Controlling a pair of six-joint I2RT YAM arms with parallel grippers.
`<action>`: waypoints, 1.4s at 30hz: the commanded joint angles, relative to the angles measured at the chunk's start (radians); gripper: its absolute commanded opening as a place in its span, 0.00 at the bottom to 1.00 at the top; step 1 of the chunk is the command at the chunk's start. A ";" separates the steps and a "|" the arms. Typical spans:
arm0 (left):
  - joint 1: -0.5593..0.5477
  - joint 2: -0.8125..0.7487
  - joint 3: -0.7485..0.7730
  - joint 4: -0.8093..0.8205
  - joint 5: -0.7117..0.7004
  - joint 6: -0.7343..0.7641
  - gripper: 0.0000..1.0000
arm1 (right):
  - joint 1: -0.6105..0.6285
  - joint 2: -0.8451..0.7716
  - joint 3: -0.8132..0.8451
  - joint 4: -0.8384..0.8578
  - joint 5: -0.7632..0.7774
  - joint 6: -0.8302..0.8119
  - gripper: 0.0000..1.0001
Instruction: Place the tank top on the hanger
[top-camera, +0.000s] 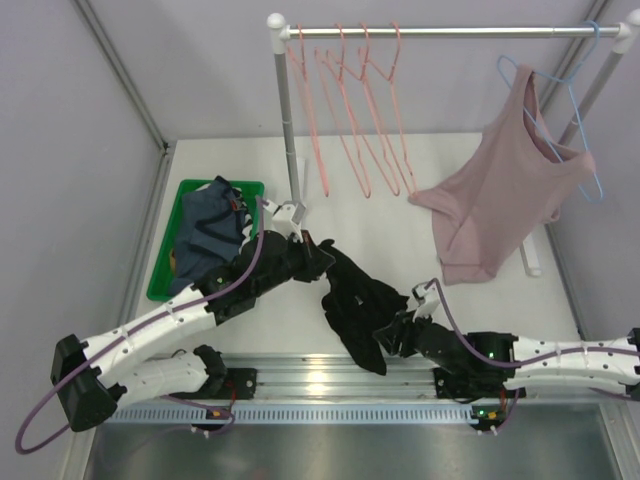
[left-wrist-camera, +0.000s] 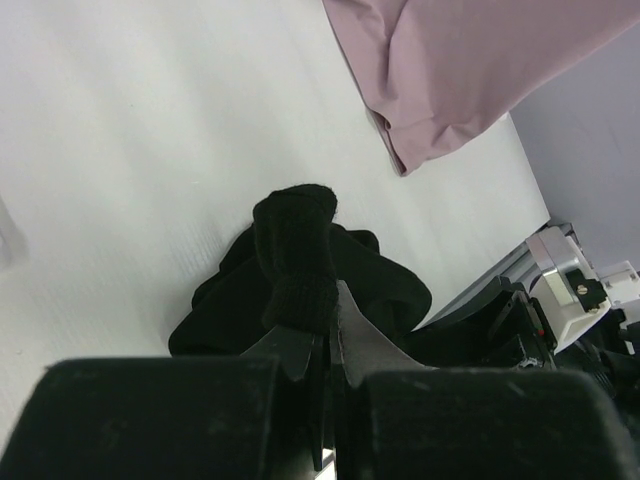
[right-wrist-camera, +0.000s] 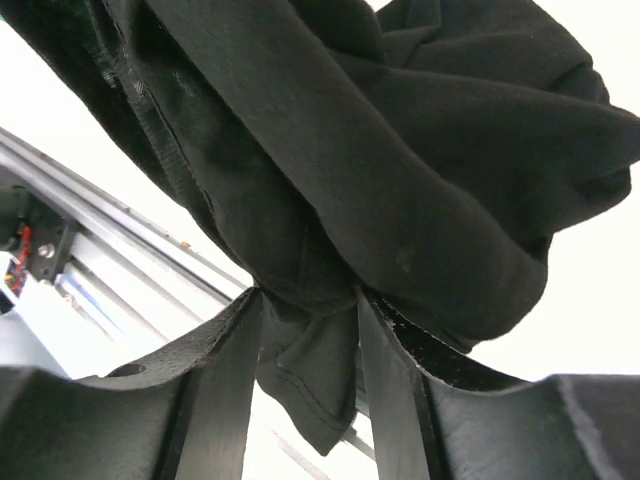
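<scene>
The black tank top hangs bunched from my left gripper over the white table, between my two grippers. My left gripper is shut on a rolled strap end of it, the jaws closed tight around the fabric. My right gripper is at the tank top's lower right edge. In the right wrist view its jaws stand apart, and a fold of the black cloth hangs loosely between them. Several salmon-pink wire hangers hang on the rail at the back, away from both grippers.
A dusty-pink top on a light-blue hanger hangs at the rail's right end. The rack's post rises just behind my left gripper. A green bin with a dark blue-grey garment sits at the left.
</scene>
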 joint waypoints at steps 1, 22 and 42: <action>0.004 -0.001 0.038 0.013 0.002 0.008 0.00 | -0.011 -0.059 -0.029 0.082 -0.007 -0.004 0.45; 0.006 -0.038 0.086 -0.091 0.007 0.068 0.00 | -0.017 -0.108 0.188 -0.088 0.002 -0.045 0.00; 0.013 -0.118 0.549 -0.255 0.151 0.324 0.00 | -0.017 0.294 1.394 -0.658 0.274 -0.436 0.00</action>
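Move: The black tank top's near-right fold lies between the right gripper's half-open fingers, about 1 cm below; the tank top's middle is some 6 cm ahead and 6 cm left of that hand. From the left gripper, which holds the far-left end, that fold is about 11 cm back, 14 cm right and 15 cm down; the pink hangers are roughly 27 cm ahead, 6 cm right and 28 cm up. Sink the right gripper about a centimetre, shut its fingers on the fold, then lift it quickly some 37 cm, easing slightly right and tipping the fingers upward. Keep the left gripper shut on its end; once the right is rising, raise the left too, about 19 cm, drawing a little back and left with its fingertips tilting up about 20 degrees. ##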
